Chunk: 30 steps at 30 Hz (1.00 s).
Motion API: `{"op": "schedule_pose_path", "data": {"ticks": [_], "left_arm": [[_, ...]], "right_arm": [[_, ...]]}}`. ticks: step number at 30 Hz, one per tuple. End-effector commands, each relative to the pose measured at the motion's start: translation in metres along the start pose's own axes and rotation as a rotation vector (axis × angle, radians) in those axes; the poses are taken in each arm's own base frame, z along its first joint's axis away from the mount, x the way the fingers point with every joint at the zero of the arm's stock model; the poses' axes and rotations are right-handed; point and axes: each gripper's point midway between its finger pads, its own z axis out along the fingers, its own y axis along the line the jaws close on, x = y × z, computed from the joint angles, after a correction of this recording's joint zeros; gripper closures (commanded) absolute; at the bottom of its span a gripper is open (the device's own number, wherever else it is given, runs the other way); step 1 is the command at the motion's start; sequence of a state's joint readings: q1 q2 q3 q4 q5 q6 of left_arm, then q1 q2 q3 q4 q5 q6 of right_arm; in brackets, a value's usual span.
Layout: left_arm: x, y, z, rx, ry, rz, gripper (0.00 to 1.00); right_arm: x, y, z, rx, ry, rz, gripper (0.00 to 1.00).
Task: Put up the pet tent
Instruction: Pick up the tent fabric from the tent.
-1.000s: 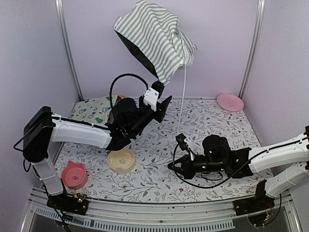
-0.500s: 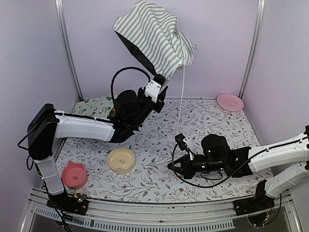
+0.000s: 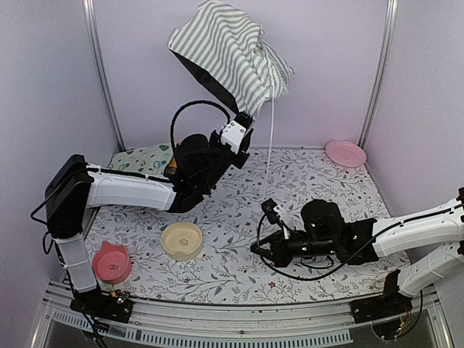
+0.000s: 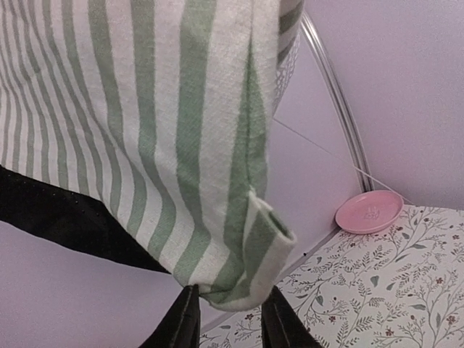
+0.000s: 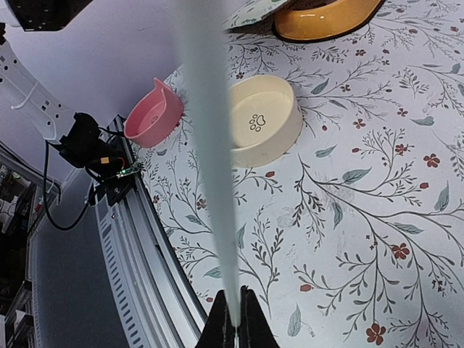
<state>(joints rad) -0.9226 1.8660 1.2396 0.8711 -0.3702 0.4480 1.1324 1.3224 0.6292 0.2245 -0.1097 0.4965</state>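
The pet tent, striped grey-green and white fabric, hangs high against the back wall. My left gripper reaches up to its lowest corner. In the left wrist view that folded corner dips between the two black fingers, and the left gripper stands narrowly open around it. A thin white pole runs down from the tent to my right gripper, low over the table. The right gripper is shut on the pole.
A cream bowl and a pink bowl sit near the front left. A pink plate lies back right. The printed cream mat lies back left, next to an orange bowl. Metal posts flank the back.
My left gripper rose to the tent's lowest corner and its jaws narrowed around it. The tent tilted slightly. The right gripper kept hold of the pole, almost still.
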Motion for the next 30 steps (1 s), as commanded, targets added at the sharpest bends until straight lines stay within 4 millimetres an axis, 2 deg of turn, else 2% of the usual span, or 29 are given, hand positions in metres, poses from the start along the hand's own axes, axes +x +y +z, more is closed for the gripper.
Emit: {"op": "schedule_pose_path", "data": {"ticks": [1,4,15,23,25,26,27,28,30], "left_arm": [[-0.008,0.011,0.003,-0.021,-0.033,0.0,0.68],[-0.008,0.013,-0.001,-0.03,-0.036,-0.004,0.65],[-0.013,0.015,-0.005,-0.039,-0.069,0.001,0.73],[-0.018,0.012,-0.009,-0.015,-0.102,0.018,0.73],[-0.018,0.011,-0.009,-0.011,-0.104,0.02,0.79],[-0.018,0.01,-0.009,-0.011,-0.106,0.021,0.85],[-0.017,0.01,-0.009,-0.012,-0.104,0.021,0.96],[-0.016,0.011,-0.009,-0.015,-0.101,0.021,1.0],[-0.014,0.009,-0.012,-0.011,-0.098,0.007,1.0]], "right_arm": [[-0.027,0.005,-0.001,0.005,-0.077,-0.003,1.0],[-0.026,0.005,0.0,0.004,-0.073,-0.003,1.0],[-0.028,0.003,0.002,0.014,-0.077,0.008,1.0],[-0.027,0.003,0.004,0.013,-0.069,0.016,1.0],[-0.027,0.004,0.004,0.012,-0.068,0.016,1.0],[-0.029,0.004,0.004,0.011,-0.07,0.017,1.0],[-0.03,0.005,0.004,0.009,-0.071,0.018,1.0],[-0.03,0.006,0.004,0.008,-0.07,0.017,1.0],[-0.032,0.009,0.002,0.0,-0.074,0.016,1.0]]}}
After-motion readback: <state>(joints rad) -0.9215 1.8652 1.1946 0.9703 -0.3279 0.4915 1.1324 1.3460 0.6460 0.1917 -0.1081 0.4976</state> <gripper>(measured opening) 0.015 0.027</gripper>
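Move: The lower corner of the tent fabric hangs right at my left fingertips, about 2 cm ahead, 1 cm to the right and 1 cm up. From that hand, the fabric's black panel is roughly 8 cm ahead, 9 cm left and 8 cm higher; the pink plate is some 22 cm ahead, 40 cm right and 32 cm below. From my right hand, the corner is about 25 cm ahead, 1 cm left and 19 cm up. I keep my left hand almost in place at the hanging corner, easing back only about 1 cm while the fingers tip up slightly. Then, late on, I shut the fingers from about a third open and pinch the corner between their tips. My right hand keeps its closed grip on the pole's lower end and sinks about 1 cm. ##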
